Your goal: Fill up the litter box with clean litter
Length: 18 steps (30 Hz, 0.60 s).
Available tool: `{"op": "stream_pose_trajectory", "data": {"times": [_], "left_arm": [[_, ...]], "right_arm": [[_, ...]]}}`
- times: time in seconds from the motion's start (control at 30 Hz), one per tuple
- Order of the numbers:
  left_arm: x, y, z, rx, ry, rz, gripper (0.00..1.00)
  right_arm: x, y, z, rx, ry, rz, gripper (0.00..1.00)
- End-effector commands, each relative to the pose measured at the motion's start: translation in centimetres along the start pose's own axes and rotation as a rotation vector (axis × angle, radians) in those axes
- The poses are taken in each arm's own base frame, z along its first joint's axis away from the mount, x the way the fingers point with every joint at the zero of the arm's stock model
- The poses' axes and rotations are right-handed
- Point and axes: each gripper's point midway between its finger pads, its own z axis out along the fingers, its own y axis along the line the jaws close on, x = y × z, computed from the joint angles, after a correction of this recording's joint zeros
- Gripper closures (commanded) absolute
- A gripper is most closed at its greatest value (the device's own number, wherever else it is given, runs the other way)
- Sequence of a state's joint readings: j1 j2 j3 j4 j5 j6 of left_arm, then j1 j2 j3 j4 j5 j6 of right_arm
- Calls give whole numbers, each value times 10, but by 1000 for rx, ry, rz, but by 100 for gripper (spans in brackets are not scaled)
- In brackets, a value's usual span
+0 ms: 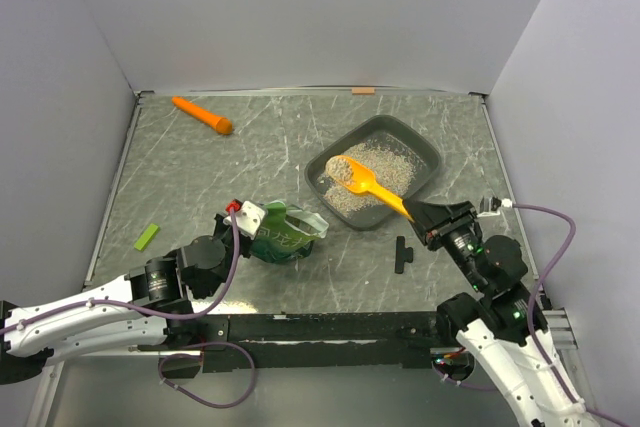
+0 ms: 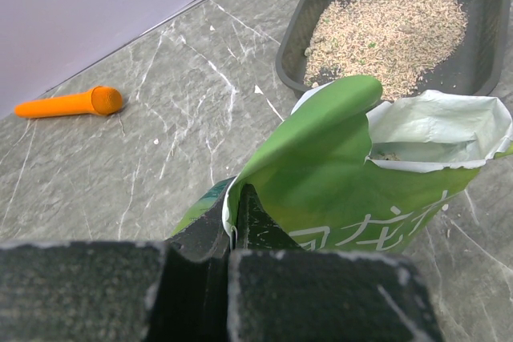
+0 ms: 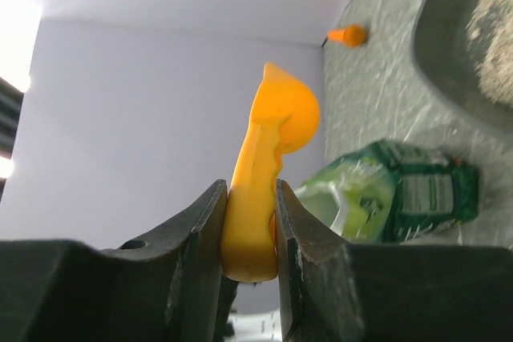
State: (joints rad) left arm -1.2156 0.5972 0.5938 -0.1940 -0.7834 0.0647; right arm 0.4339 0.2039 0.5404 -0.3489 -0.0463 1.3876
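Observation:
The dark grey litter box [image 1: 428,154] sits right of centre, with clean litter [image 1: 385,165] spread over its floor. My right gripper [image 1: 416,215] is shut on the handle of an orange scoop [image 1: 365,183]. The scoop's bowl hangs over the box's left half with some granules in it. In the right wrist view the scoop [image 3: 264,158] stands pinched between the fingers of the right gripper [image 3: 247,198]. My left gripper [image 2: 232,226] is shut on the edge of the green bag [image 2: 337,174], whose open mouth faces the litter box [image 2: 298,46]. The bag [image 1: 285,237] lies front-left of the box.
An orange carrot-shaped object [image 1: 203,115] lies at the back left. A small green strip [image 1: 147,237] rests near the left edge. A black T-shaped piece [image 1: 402,255] lies in front of the box. Grey walls close in the table on three sides.

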Motion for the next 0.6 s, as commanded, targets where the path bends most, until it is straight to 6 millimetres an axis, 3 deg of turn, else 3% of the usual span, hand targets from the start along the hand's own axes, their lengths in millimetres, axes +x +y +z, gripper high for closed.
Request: {"op": "stream_pose_trajectory", "data": {"times": [0.0, 0.33, 0.47, 0.53, 0.57], "left_arm": [[-18, 21, -3, -88, -40, -49, 99], [-14, 21, -1, -96, -29, -37, 99], [-13, 21, -1, -99, -25, -34, 99], [-11, 21, 0, -101, -20, -26, 99], [-10, 21, 1, -104, -16, -22, 99]], "right_arm": [[-24, 5, 22, -28, -130, 6, 100], [-46, -81, 54, 250, -267, -90, 100], [-48, -103, 69, 345, -258, -189, 100], [-48, -99, 77, 351, -242, -253, 100], [-47, -107, 82, 385, -230, -270, 100]]}}
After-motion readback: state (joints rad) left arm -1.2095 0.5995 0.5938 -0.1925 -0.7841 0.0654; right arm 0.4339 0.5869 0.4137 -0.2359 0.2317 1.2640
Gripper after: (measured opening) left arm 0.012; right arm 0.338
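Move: Ahead and slightly left of the right hand, which holds the loaded yellow scoop, the litter box has its middle about 22 cm forward, 7 cm left and 26 cm down. The green litter bag stands some 27 cm left of that hand, 3 cm forward and 17 cm lower; the black clip lies nearly straight beneath it, 1 cm back, 0 cm sideways and 28 cm down. From the left hand the box is roughly 20 cm ahead, 29 cm right and 21 cm below. Sinking about 13 cm while reaching 7 or 8 cm forward, the right hand brings the loaded scoop down over the litter box, gaining speed downward after an early, mostly forward swing. On the way the wrist tips the scoop's bowl down, rolls its left side lower by nearly 20 degrees and swings slightly clockwise, the fingers keeping their grip on the handle. ##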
